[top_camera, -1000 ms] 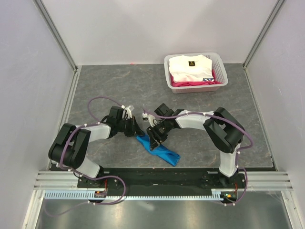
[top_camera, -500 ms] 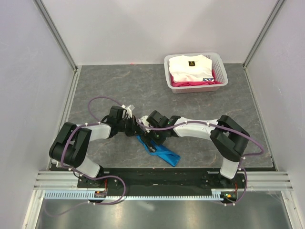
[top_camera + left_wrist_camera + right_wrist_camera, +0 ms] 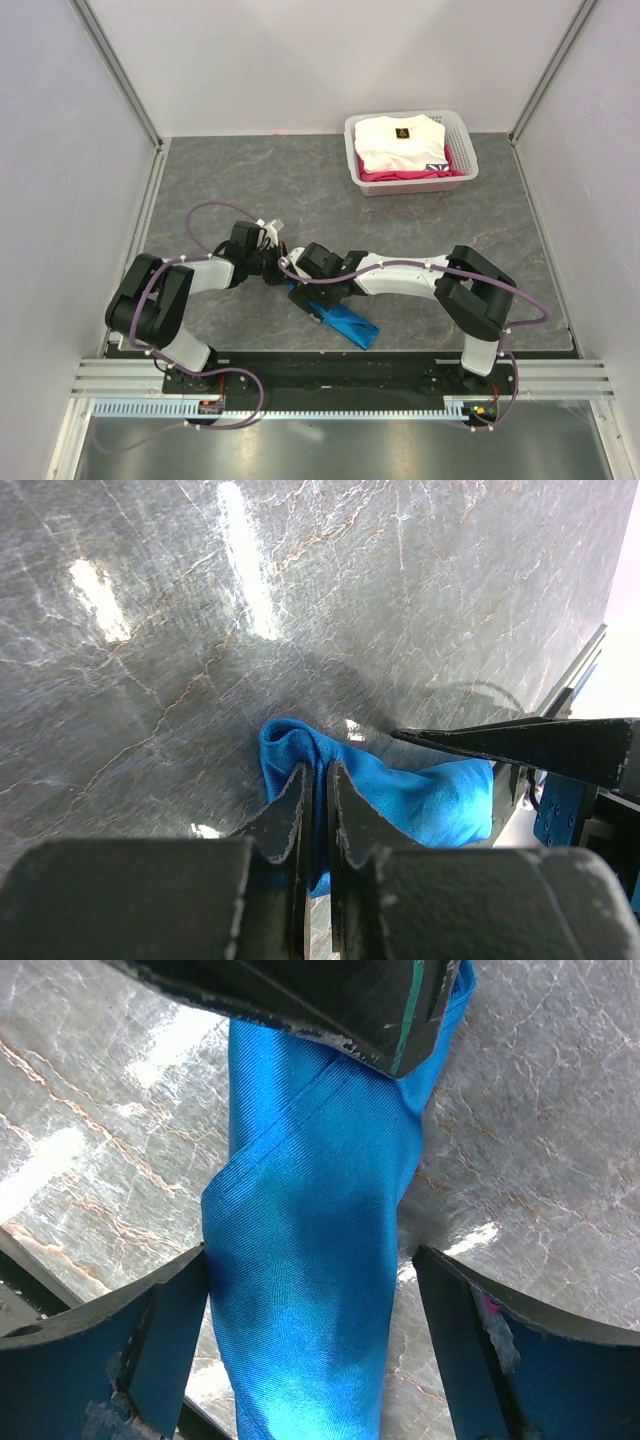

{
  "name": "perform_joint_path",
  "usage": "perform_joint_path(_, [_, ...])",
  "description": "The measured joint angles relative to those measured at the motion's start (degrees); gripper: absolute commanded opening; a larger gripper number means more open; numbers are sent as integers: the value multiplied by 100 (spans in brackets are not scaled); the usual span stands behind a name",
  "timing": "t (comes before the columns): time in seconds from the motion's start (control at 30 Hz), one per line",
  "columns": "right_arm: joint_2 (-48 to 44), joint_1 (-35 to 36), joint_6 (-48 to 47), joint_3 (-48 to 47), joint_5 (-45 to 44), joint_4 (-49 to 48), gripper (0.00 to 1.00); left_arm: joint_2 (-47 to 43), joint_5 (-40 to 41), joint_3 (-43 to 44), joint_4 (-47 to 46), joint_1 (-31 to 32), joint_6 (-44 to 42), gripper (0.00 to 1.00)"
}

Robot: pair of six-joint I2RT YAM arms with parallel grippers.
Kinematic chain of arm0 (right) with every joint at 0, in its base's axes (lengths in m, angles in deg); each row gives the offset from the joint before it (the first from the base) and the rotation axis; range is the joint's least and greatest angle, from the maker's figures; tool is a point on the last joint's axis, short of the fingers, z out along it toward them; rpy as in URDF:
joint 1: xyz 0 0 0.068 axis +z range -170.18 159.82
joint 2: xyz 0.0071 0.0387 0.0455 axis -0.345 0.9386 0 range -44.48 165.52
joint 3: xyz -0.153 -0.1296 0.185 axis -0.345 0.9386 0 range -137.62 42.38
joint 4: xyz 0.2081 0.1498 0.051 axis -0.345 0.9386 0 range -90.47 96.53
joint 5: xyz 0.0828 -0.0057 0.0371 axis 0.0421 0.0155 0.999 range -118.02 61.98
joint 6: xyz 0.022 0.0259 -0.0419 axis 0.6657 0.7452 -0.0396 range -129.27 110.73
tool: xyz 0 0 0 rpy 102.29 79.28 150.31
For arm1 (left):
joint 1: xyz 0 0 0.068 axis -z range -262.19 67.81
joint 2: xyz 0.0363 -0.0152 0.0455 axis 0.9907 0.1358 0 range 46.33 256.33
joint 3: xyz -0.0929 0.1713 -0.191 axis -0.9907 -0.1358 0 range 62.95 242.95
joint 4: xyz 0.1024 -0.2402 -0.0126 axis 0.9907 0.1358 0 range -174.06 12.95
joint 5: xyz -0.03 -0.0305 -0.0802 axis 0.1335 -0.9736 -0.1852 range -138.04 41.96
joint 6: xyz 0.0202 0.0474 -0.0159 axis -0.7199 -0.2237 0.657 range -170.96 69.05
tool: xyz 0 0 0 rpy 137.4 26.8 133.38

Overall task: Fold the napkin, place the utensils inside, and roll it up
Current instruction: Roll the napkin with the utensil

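The napkin (image 3: 346, 323) is a narrow bright blue roll lying slantwise on the grey table near the front edge. My left gripper (image 3: 283, 273) is shut on its upper left end, and the left wrist view shows blue cloth (image 3: 420, 795) pinched between the narrow jaws (image 3: 316, 770). My right gripper (image 3: 318, 305) stands open astride the roll just below that end, a finger on each side of the cloth (image 3: 310, 1210) and apart from it. The utensils are hidden from every view.
A white basket (image 3: 352, 160) with folded white and pink clothes stands at the back right of the table. The metal frame rail runs along the near edge right in front of the roll. White walls close in the table on three sides.
The right arm has turned in place above the roll while its jaws opened wide. The left gripper has closed tighter on the napkin's end. The roll has stayed put.
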Motion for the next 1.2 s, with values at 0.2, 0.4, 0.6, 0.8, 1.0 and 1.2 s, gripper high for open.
perform_joint_path(0.2, [39,44,37,-39,-133,44,85,4,-4,9,2,0,0,9])
perform_joint_path(0.4, [109,195,177,-85,-562,81,72,87,-11,109,7,0,0,19])
perform_joint_path(0.6, [109,302,708,-61,-896,72,50,162,24,251,20,0,70,63])
perform_joint_path(0.8, [39,269,1102,-13,-1370,-116,45,63,490,584,374,-92,214,91])
perform_joint_path(1.0, [52,-125,1248,52,-1401,-98,44,-184,898,667,704,-649,264,100])
perform_joint_path(1.2, [129,-509,1167,-61,-1305,-33,45,-525,1075,730,1014,-1220,275,100])
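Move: Between the right hand's open fingers lies the napkin roll; its middle is about 5 cm to the right, 3 cm back and roughly 1 cm lower. From the right hand, the roll's loose end lies about 12 cm right and 8 cm back; the end that the left fingers pinch is some 5 cm left and 4 cm forward. From the left hand, the roll's middle is about 9 cm right, 7 cm back and 1 cm down. Closing from both sides, the right fingers grip the napkin roll while the wrist turns about 20 degrees clockwise, then drag it forward some 6 cm and a little right, staying low. The left hand opens wide, lets go of the roll's far end and backs off forward and to its left, about 10 cm in all, rising slightly and turning about 20 degrees counter-clockwise. ##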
